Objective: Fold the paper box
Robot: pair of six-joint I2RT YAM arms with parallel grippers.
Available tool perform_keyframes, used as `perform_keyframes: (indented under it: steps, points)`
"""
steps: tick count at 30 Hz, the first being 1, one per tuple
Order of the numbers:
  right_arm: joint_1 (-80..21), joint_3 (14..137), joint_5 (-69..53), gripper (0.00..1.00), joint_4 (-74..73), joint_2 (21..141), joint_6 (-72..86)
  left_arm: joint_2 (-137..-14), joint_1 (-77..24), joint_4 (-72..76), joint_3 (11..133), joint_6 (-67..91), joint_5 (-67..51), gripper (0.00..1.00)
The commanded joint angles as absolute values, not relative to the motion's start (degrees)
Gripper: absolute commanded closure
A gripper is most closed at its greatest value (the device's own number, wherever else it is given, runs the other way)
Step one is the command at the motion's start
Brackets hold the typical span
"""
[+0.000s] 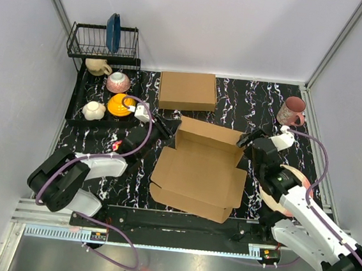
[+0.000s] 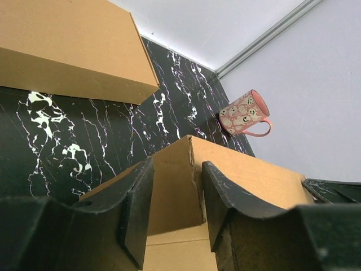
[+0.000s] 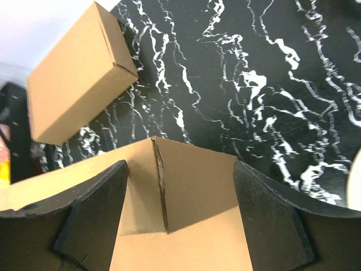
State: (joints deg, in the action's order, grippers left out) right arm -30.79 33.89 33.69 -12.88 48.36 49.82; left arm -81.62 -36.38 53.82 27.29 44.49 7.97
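Observation:
The paper box (image 1: 198,170) is a brown cardboard sheet lying open in the middle of the table, its back wall and side flaps standing up. My left gripper (image 1: 167,131) is at its far-left corner. In the left wrist view this gripper (image 2: 176,206) is open, its fingers straddling the upright corner fold of the paper box (image 2: 254,175). My right gripper (image 1: 248,140) is at the far-right corner. In the right wrist view it (image 3: 180,209) stands wide open around that corner of the paper box (image 3: 197,169), with space on both sides.
A neatly formed cardboard box (image 1: 187,90) lies just behind the sheet. A pink mug (image 1: 291,111) stands at the far right. A dish rack (image 1: 103,41) and a tray of cups and bowls (image 1: 108,96) fill the far left. A plate (image 1: 295,180) lies under my right arm.

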Motion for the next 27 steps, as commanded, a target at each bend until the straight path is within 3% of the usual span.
perform_keyframes:
  steps: [1, 8, 14, 17, 21, 27]
  points:
    - [-31.6, 38.4, 37.3, 0.19, -23.3, 46.4, 38.9, -81.3, -36.5, 42.4, 26.8, 41.7, 7.4, 0.56]
    - [-31.6, 47.6, 33.4, 0.18, -23.0, 46.3, 23.1, -78.4, -35.8, 37.8, 29.1, 41.3, 9.2, 0.42]
    - [-33.1, 57.1, 26.7, 0.21, -24.5, 49.8, 12.0, -73.5, -34.6, 33.0, 31.9, 40.2, 10.8, 0.36]
    - [-41.3, 63.0, 33.8, 0.22, -26.9, 54.5, 3.8, -69.9, -34.0, 30.2, 32.6, 40.1, 11.9, 0.36]
    - [-54.1, 67.1, 52.6, 0.19, -23.0, 63.1, -9.9, -65.4, -33.8, 29.1, 31.9, 38.9, 14.2, 0.31]
    - [-62.4, 66.2, 57.6, 0.18, -13.7, 67.7, -25.7, -61.8, -33.6, 25.7, 32.1, 38.1, 14.2, 0.31]
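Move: The right hand is at the right corner of the box's raised far wall; the wall's middle lies about 10 cm to its left and 3 cm ahead, a little below. The closed box is roughly 15 cm ahead and 19 cm left, the mug 12 cm ahead and 16 cm right. From the left hand, at the other corner, the wall's middle is some 12 cm to the right, level with it. Right hand lifts about 13 cm, swings left over the far wall, rolling; left hand opens, withdrawing left 5 cm. ##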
